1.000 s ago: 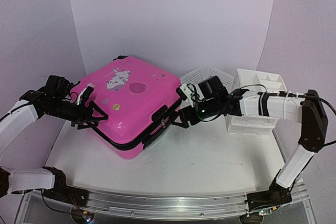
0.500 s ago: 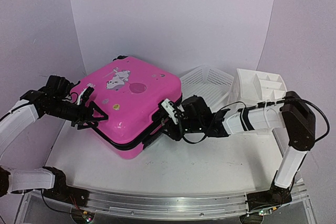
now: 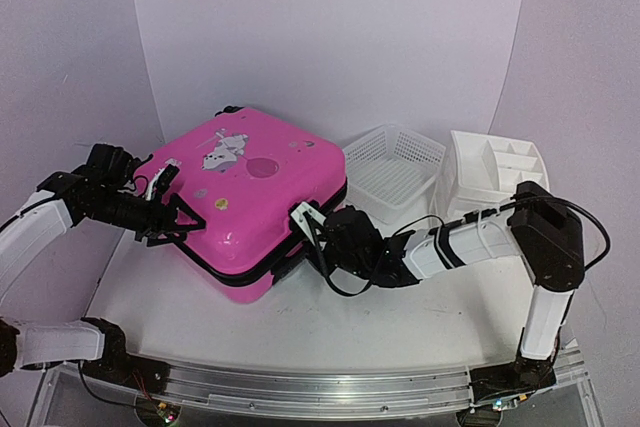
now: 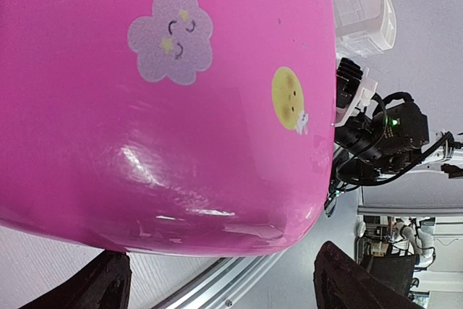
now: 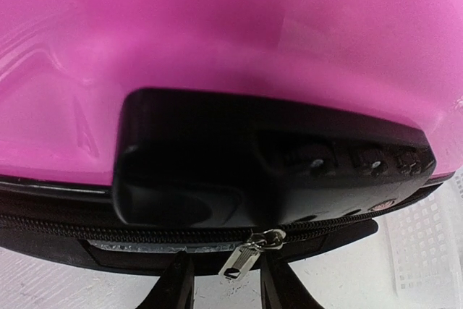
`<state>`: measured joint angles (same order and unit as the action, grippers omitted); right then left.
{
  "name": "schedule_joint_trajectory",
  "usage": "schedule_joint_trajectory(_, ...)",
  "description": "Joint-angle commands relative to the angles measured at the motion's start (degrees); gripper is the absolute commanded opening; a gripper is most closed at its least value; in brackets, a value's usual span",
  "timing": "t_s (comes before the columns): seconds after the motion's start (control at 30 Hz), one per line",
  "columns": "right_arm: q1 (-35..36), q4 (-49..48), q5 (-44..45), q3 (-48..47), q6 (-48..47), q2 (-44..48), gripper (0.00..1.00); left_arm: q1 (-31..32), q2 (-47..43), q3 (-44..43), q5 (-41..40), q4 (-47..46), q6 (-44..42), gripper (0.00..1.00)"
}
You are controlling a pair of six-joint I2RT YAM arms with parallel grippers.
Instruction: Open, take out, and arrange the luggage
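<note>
The hot-pink luggage [image 3: 250, 187] lies flat and zipped shut on the table, lid up. My left gripper [image 3: 170, 209] is open wide against its left edge. In the left wrist view the pink shell [image 4: 181, 106] fills the frame above the spread gripper [image 4: 231, 284]. My right gripper [image 3: 305, 225] is low at the black combination lock [image 3: 300, 219] on the front right side. The right wrist view shows that lock [image 5: 275, 164], the zipper beneath it, and the metal zipper pull [image 5: 242, 260] hanging between the fingers of the right gripper [image 5: 228, 287], which stand narrowed with a gap, not pinching.
A white mesh basket [image 3: 395, 162] and a white drawer organizer [image 3: 495, 172] stand to the right of the luggage, behind my right arm. The table's metal front rail [image 3: 300, 382] runs along the near edge. Purple walls enclose the back and sides.
My right arm has swung left from beside the basket along the luggage's front side to the lock, and its jaws have narrowed around the zipper pull. The left arm and luggage have not moved.
</note>
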<state>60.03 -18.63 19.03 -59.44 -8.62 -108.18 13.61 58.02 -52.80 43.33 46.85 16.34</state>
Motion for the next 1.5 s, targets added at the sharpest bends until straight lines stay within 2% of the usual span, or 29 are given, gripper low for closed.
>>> schedule_joint_trajectory(0.0, 0.6, -5.7, 6.4, -2.49, -0.94, -1.51, 0.33, 0.17, -1.42, -2.97, 0.79, -4.93, -1.99, 0.88)
schedule_joint_trajectory(0.13, 0.7, -7.42, 7.59, -3.72, -1.43, -3.13, 0.33, 0.13, -1.68, -3.21, 0.88, -4.77, -1.77, 0.88)
schedule_joint_trajectory(0.27, 0.76, -9.12, 10.06, -4.84, -1.66, -4.46, 0.28, 0.18, -2.01, -3.36, 0.9, -4.75, -1.51, 0.88)
schedule_joint_trajectory(0.53, 0.72, -10.46, 11.36, -4.76, -0.3, -4.63, 0.02, 0.17, -2.47, -4.27, 0.25, -4.26, -1.65, 0.88)
schedule_joint_trajectory(0.7, 0.71, -10.54, 8.93, -3.42, -0.39, -3.34, 0.0, 0.19, -2.67, -4.86, -0.53, -3.71, -1.99, 0.87)
schedule_joint_trajectory(0.87, 0.0, -8.85, -0.09, -0.07, 1.41, 0.67, 0.0, 0.18, -4.01, -6.4, -2.21, -2.75, -1.57, 0.88)
schedule_joint_trajectory(1.0, -2.57, -5.05, -16.8, 0.7, 7.34, 3.28, 0.0, 0.1, -5.09, -9.03, -6.08, -2.51, -0.34, 0.88)
schedule_joint_trajectory(1.13, -2.95, -2.82, -28.1, 0.07, 12.59, 3.65, 0.0, 0.08, -5.07, -11.42, -11.95, -2.38, 0.36, 0.89)
schedule_joint_trajectory(1.33, -2.84, -2.59, -38.5, -0.62, 17.69, 3.03, 0.0, 0.1, -3.2, -12.34, -12.68, -2.37, 1.47, 0.89)
schedule_joint_trajectory(1.47, -2.51, -7.57, -40.4, -0.33, 22.84, 0.34, 0.0, 0.03, -1.61, -12.79, -14.25, -2.44, 1.96, 0.9)
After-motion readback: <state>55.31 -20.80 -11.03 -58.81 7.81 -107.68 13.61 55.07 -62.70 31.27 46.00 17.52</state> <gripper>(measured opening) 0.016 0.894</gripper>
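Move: The zipper pull hangs about 2 cm ahead of the right hand, between its part-open fingers and roughly level with them, with the black combination lock some 3 cm ahead and 3 cm above the hand. The suitcase's middle lies some 14 cm ahead and 12 cm left, the white basket about 20 cm ahead and 20 cm right. From the left hand, the pull is about 22 cm right, 7 cm ahead and 12 cm lower. The zipper pull is pinched by the right fingers, which ease about 2 cm forward and shut on it below the lock; the hand then draws it back and left along the seam, some 5 cm back and 3 cm left, the wrist tipping down, rolling and turning counter-clockwise. The left hand, still wide open, rises about 7 cm off the suitcase's front-left side, drifting 3 cm forward and 2 cm left. ##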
